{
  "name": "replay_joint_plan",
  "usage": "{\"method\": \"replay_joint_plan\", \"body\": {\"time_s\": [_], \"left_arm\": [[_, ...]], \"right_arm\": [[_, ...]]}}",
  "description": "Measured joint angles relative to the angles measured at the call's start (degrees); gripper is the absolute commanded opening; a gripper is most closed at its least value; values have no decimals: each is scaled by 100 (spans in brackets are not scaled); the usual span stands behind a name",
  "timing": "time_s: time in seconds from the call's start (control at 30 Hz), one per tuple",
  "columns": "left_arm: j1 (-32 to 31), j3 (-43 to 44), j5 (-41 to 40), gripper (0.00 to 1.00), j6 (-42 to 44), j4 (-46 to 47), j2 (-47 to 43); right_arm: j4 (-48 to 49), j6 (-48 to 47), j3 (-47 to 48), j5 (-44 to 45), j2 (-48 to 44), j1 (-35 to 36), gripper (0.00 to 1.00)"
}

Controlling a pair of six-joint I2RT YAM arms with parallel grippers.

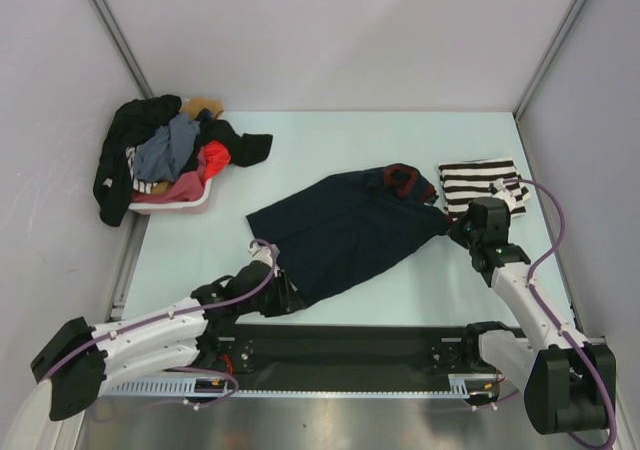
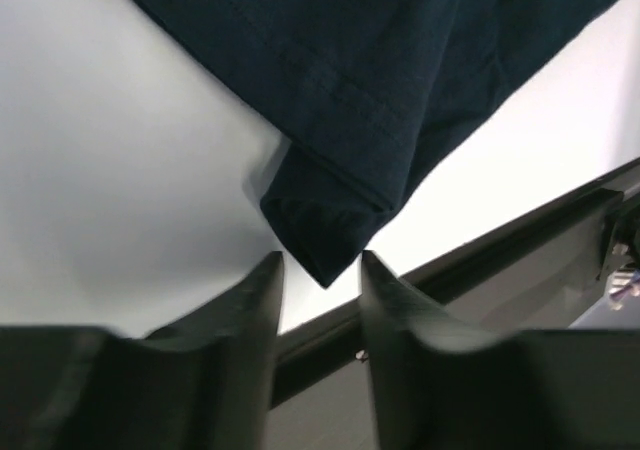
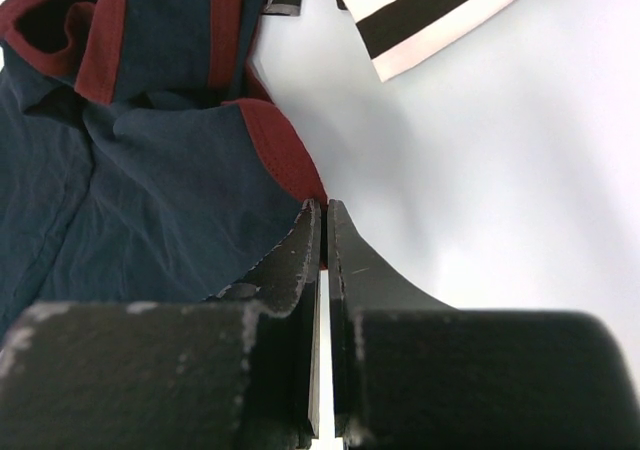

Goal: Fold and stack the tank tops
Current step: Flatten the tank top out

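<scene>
The dark navy tank top [image 1: 345, 230] lies spread slantwise across the middle of the table, its dark red trim [image 3: 280, 145] at the far right end. My right gripper [image 1: 455, 228] is shut on that red edge [image 3: 325, 205]. The striped tank top [image 1: 480, 182] lies folded flat at the back right, just beyond the right gripper, and its corner [image 3: 440, 10] shows in the right wrist view. My left gripper [image 1: 285, 295] sits at the navy top's near left corner. Its jaws stand apart [image 2: 320, 260], with the hem corner [image 2: 325, 230] dipping between the fingertips, not pinched.
A pale pink basket [image 1: 185, 205] heaped with mixed clothes [image 1: 170, 155] stands at the back left, with dark garments hanging over its sides. The black rail [image 1: 350, 345] runs along the near table edge just below the left gripper. Walls close in the left, right and back.
</scene>
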Motion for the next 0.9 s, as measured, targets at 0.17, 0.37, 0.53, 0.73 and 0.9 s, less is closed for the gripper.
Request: {"method": "replay_joint_plan", "body": {"time_s": [0.17, 0.37, 0.53, 0.73, 0.9], "left_arm": [[-4, 98, -17, 34, -68, 417, 566], [-24, 153, -4, 0, -92, 621, 887], [-37, 417, -190, 0, 66, -264, 343], [802, 2354, -361, 0, 890, -1714, -435], [1512, 4723, -588, 0, 1709, -2492, -393]], "right_arm": [[13, -2, -7, -37, -83, 0, 0], [22, -2, -7, -81, -181, 0, 0], [-22, -7, 15, -173, -345, 2, 0], [-389, -50, 894, -376, -391, 173, 0], [-603, -387, 2341, -546, -538, 599, 0]]}}
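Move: The left hand's half-open fingers are just short of the tank top's near corner, about 1 cm ahead, 1 cm to the right and 1 cm below. From that hand, the far-left corner lies about 23 cm ahead and 13 cm left. The right hand already grips the maroon-edged end; from it the near corner is roughly 17 cm back, 32 cm left and 9 cm down, the maroon neckline some 14 cm ahead and 8 cm left, and the folded striped top about 13 cm ahead and 11 cm right. The left fingers pinch the navy tank top's near corner, easing about a centimetre forward, right and down as they shut, then carry it steeply up by nearly 30 cm and some 10 cm forward, fingertips tipping up about 30 degrees. The right hand keeps its grip on the maroon edge, rising slowly first, then fast, by about 20 cm with a 5 cm drift left. ##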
